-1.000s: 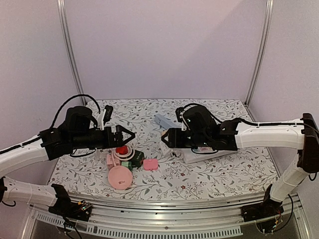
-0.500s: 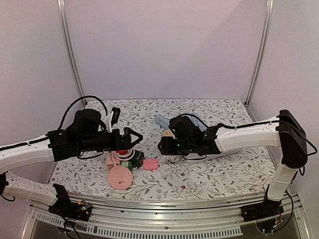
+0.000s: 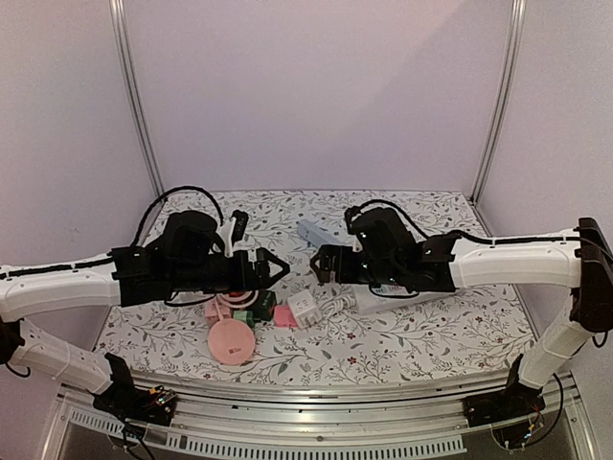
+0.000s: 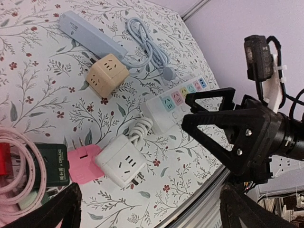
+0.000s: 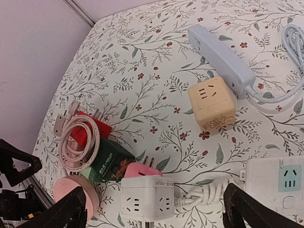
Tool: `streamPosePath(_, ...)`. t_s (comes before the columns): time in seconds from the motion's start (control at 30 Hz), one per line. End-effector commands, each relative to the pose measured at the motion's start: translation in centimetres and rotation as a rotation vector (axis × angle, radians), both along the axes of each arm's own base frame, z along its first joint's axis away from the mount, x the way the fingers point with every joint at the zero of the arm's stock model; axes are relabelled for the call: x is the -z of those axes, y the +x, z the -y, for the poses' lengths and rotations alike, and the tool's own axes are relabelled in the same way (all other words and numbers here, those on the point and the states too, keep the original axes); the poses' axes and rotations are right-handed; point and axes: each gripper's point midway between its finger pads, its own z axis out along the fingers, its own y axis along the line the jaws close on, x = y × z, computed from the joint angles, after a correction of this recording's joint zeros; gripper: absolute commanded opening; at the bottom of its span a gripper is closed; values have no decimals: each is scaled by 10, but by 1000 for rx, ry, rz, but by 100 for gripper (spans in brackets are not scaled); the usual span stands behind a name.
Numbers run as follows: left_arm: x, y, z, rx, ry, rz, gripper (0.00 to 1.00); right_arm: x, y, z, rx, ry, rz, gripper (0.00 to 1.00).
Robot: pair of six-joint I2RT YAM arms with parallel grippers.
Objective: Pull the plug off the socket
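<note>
The plug, a white cube point(image 3: 305, 309) with bare prongs, lies on its side on the table, free of both grippers. A coiled white cord point(image 5: 205, 194) runs from it toward the socket, a white strip with coloured outlets point(image 4: 175, 102). In the right wrist view the plug point(image 5: 146, 197) sits between the wide-spread jaws of my right gripper point(image 5: 154, 213), which is open and hovers above it. My left gripper point(image 3: 278, 270) is open too, in the air left of the plug point(image 4: 118, 159), facing the right gripper point(image 3: 319, 264).
A pink plug point(image 5: 137, 168) touches the cube's left side, next to a green adapter point(image 5: 107, 161) and a red block wrapped in pink cable point(image 5: 78, 135). A pink round case point(image 3: 230, 342) lies nearer the front. Further back are a beige cube point(image 5: 211, 102) and a blue strip point(image 5: 218, 52).
My right gripper carried the white cube left from the strip, then opened and let it go beside the pink plug. The left arm reached further right, still open.
</note>
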Motion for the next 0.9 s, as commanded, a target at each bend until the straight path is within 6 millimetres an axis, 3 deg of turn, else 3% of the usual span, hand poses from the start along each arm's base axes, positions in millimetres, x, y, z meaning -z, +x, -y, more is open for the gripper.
streamPosePath(0.0,11,1,22,-55,-29,-68,99,-2,11,49,101,-44,38,99)
streamPosePath(0.13,29,0,42,-140,36,-119,99,-5,13,77,158,-104,82,99)
streamPosePath(0.27,48,3,58,-225,55,-167,100,-11,11,92,172,-135,115,99)
streamPosePath(0.53,79,4,47,-388,183,-244,100,-18,5,101,159,-130,138,99)
streamPosePath(0.87,112,7,46,-433,247,-349,100,-22,4,100,153,-114,146,99)
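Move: The white cube plug lies below the left hand, about 14 cm down, 7 cm to its right and 5 cm ahead. The pink plug sits against its left side; the dark green plug is some 9 cm left of it, about level; the tan cube about 12 cm beyond it and 4 cm to its right. From the right hand the white cube plug is about 12 cm down, 3 cm to the left and 1 cm ahead. Touching nothing yet, the open left hand heads for the white cube plug, sinking about 10 cm and first swinging some 6 cm right, then mostly straight down, while it tips downward and turns counter-clockwise, some 30 degrees in all. The right hand, empty and wide open, clears out of its way, about 9 cm right, towards the power strip. ##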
